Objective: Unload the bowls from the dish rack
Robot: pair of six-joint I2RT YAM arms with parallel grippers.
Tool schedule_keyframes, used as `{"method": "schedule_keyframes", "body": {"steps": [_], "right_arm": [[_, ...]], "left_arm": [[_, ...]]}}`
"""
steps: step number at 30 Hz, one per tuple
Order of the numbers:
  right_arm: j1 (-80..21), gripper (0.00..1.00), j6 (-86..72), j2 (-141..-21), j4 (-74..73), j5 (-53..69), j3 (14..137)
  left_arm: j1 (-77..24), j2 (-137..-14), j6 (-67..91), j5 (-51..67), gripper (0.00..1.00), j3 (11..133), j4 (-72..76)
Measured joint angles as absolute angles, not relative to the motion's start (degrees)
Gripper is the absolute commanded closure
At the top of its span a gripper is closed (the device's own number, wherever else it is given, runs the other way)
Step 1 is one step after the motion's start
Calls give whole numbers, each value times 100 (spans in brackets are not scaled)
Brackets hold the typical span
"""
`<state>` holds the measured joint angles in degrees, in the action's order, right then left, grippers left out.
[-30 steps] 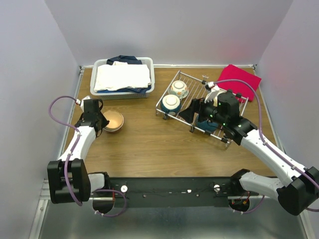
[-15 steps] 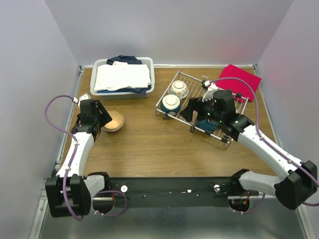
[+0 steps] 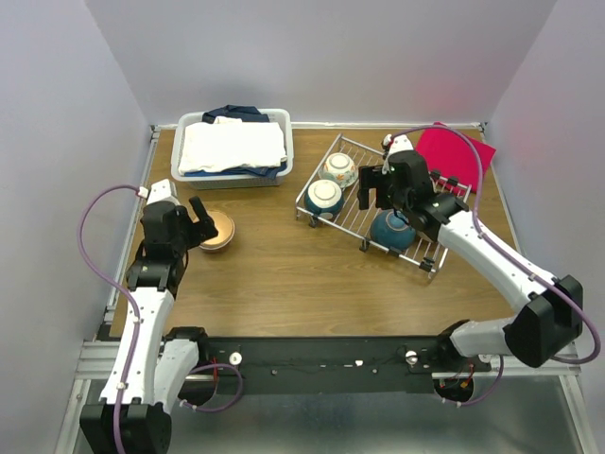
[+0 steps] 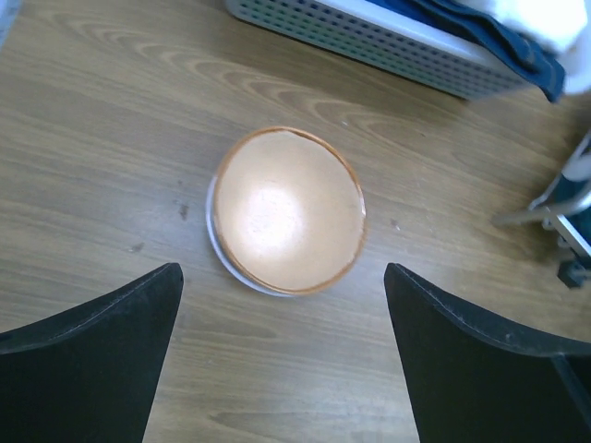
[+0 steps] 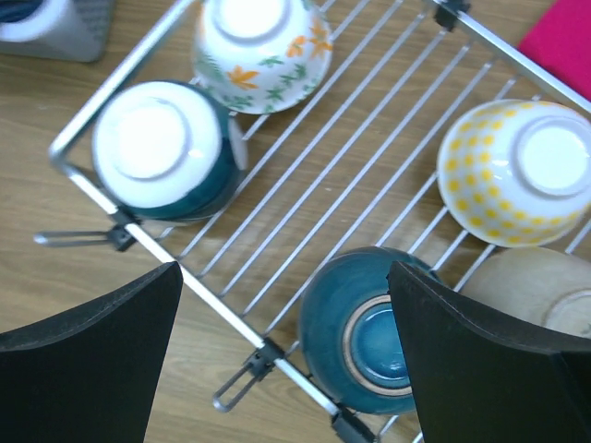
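The dish rack (image 3: 352,210) stands right of centre. It holds a floral bowl (image 3: 338,168), a teal bowl with a white base (image 3: 324,197) and an upturned teal-blue bowl (image 3: 392,230). The right wrist view shows these (image 5: 261,41) (image 5: 166,148) (image 5: 365,328) on the rack wires (image 5: 351,175), plus a yellow dotted bowl (image 5: 517,166) and a cream bowl (image 5: 536,286). My right gripper (image 3: 371,189) (image 5: 283,268) hangs open above the rack, empty. An orange-inside bowl (image 3: 216,230) (image 4: 288,209) sits on the table. My left gripper (image 3: 197,218) (image 4: 282,272) is open and empty just near of it.
A white bin of folded cloth (image 3: 233,147) (image 4: 416,46) stands at the back left, just beyond the orange-inside bowl. A red cloth (image 3: 458,151) (image 5: 559,37) lies at the back right beside the rack. Walls close the table on three sides.
My left gripper has drawn back and up from the orange-inside bowl, which stays on the table. My right gripper has moved toward the far side of the rack, uncovering the teal-blue bowl.
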<state>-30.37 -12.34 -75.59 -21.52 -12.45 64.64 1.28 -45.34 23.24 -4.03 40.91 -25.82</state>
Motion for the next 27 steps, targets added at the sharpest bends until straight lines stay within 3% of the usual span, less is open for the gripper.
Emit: {"method": "schedule_keyframes", "body": {"steps": [11, 17, 27], "right_arm": [[-2307, 0, -1011, -8510, -2373, -1979, 6768], [-1619, 0, -880, -8986, -2224, -1839, 6779], [-1380, 0, -403, -9738, -1758, -1468, 7216]], "left_arm": [[-845, -3330, 1872, -134, 1, 3218, -2300], [-1024, -3253, 1769, -180, 1, 3210, -2047], [-1140, -3273, 1682, -346, 1, 3210, -1986]]}}
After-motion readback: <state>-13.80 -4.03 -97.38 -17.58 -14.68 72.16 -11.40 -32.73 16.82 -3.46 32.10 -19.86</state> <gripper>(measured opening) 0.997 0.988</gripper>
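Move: The yellow-dotted bowl on the dish rack lies about 13 cm ahead of the right hand, 13 cm to its right and 13 cm below. The blue bowl sits some 12 cm nearer than it and 6 cm to its left, the beige bowl about 9 cm nearer and 6 cm to its right; the flowered bowl is roughly 20 cm to its left and 4 cm farther out. From the left hand, the dotted bowl is some 58 cm right, 14 cm ahead and 10 cm lower. Towards the yellow-dotted bowl the open right hand swings about 10 cm right, reaching forward nearly as far and sinking almost 9 cm; the rightward swing fades late while the reach goes on. The wrist turns some 15 degrees clockwise and its left side dips. The left hand, open and empty, shifts 5 to 6 cm right and slightly back, turning clockwise too and tipping its fingers up. ##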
